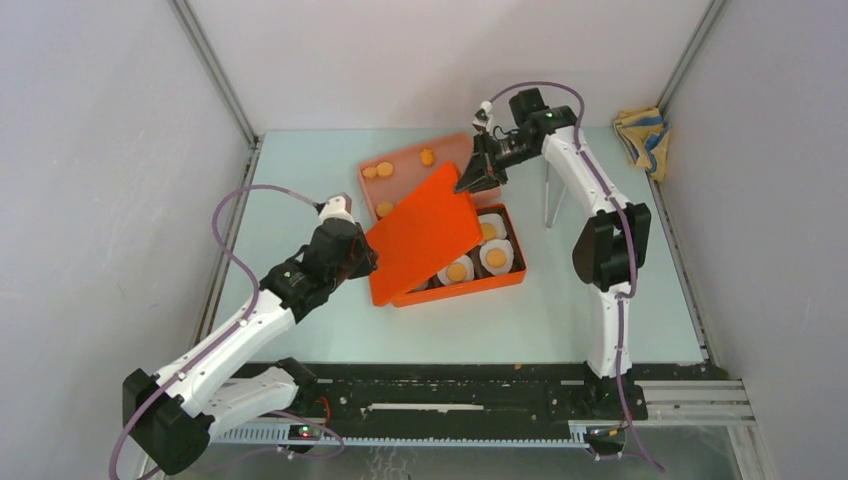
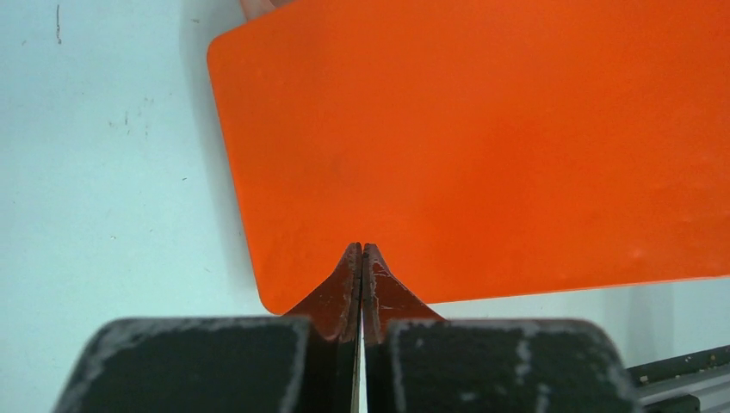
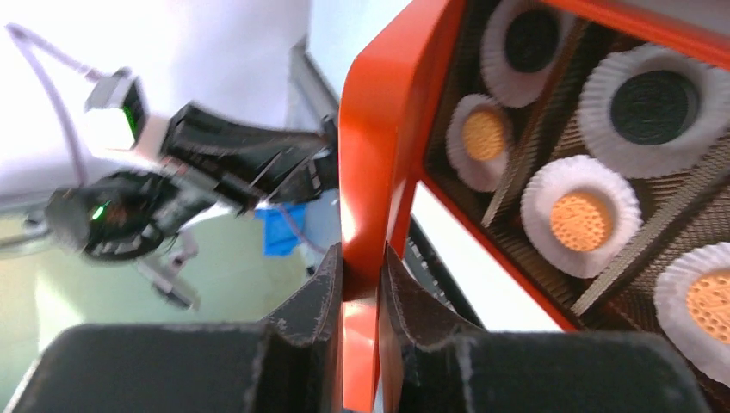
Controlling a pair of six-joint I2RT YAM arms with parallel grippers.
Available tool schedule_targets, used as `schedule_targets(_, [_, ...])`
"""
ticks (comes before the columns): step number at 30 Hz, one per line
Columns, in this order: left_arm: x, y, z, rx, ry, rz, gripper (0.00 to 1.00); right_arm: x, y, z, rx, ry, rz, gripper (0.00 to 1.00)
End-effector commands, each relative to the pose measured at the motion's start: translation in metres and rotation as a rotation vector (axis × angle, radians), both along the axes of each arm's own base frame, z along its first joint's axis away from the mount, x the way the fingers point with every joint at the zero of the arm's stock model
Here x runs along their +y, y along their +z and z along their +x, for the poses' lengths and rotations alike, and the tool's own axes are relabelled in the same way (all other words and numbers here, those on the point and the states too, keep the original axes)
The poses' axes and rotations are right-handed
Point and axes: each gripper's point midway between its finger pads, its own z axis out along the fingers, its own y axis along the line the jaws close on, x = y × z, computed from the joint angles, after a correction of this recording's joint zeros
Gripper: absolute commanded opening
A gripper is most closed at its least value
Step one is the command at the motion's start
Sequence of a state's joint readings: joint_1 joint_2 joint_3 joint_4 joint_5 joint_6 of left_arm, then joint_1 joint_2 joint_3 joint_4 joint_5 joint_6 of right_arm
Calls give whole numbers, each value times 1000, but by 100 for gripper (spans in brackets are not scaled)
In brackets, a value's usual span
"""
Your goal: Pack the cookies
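Note:
An orange box (image 1: 470, 290) in the middle of the table holds cookies (image 1: 459, 270) in white paper cups. The right wrist view shows orange cookies (image 3: 581, 219) and black ones (image 3: 652, 105) in its compartments. The orange lid (image 1: 425, 235) lies tilted over the box's left part. My right gripper (image 1: 472, 180) is shut on the lid's far rim (image 3: 370, 172), which runs edge-on between its fingers (image 3: 361, 254). My left gripper (image 1: 365, 258) is shut, and its tips (image 2: 361, 248) point at the lid's flat face (image 2: 482, 146) near its near-left edge.
A pale orange tray (image 1: 400, 150) behind the box holds four loose orange cookies (image 1: 385, 170). A yellow and blue cloth (image 1: 640, 135) lies at the back right. A thin metal stand (image 1: 550, 200) is beside the right arm. White walls enclose the table.

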State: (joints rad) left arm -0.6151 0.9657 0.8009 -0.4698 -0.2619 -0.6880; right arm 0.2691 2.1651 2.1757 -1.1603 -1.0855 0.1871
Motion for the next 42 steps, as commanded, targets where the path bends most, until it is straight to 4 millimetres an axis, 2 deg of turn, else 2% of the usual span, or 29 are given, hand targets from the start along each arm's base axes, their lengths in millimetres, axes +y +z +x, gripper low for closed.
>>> schedule_targets(1, [-2,33,12,-98,5,-12,0,-18,-13,35,-154,-229,-270,0])
schedule_targets(2, [0,32,12,-99,9,-4,0,-26,-31,33,-155,-277,-344,0])
schedule_targets(8, [-2,26,14,-97,8,-6,0,-85,-72,31,-180,-469,-649,0])
schedule_targets(13, [-5,23,15,-89,2,-10,0,-133,-66,31,-243,-603,-819,0])
schedule_targets(17, [-6,23,15,-89,0,-18,0,-166,-63,29,-223,-661,-867,0])
schedule_targets(24, [-12,15,16,-68,-11,-30,0,-199,-57,8,-217,-691,-961,0])
schedule_targets(28, [-23,4,21,-52,-35,-50,0,-213,-75,2,-150,-687,-971,0])
schedule_targets(34, [-45,-10,35,-32,-85,-67,0,-209,-103,2,-83,-642,-946,0])
schedule_targets(36, [-50,-21,40,-18,-93,-62,0,-214,-113,2,-62,-648,-977,0])
schedule_targets(38, [-53,-40,45,23,-82,-46,0,-227,-127,1,-34,-664,-1060,0])
schedule_targets(42, [-48,-75,49,104,-24,12,0,-239,-143,0,8,-680,-1126,0])
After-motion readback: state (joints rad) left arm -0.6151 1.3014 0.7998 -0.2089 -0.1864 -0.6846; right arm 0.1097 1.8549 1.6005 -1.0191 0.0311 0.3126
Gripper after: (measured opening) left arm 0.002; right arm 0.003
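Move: The right gripper already pinches the raised right end of the orange lid; the cookie box it goes over is centred about 7 cm back, 4 cm left and 18 cm below. The pink tray sits some 12 cm ahead and 8 cm left, the tongs roughly 7 cm ahead and 20 cm right, both about 20 cm down. From the left gripper the lid's middle is about 8 cm ahead, 10 cm right and slightly below. Swing the right gripper about 22 cm to the right while sinking some 13 cm, first down, then across, then down again, rolling it from pointing left to pointing down and turning it clockwise; near the end let go of the lid and shut the empty fingers. Late on, drop the closed left gripper about 6 cm, easing right and forward after the lid's left end. ##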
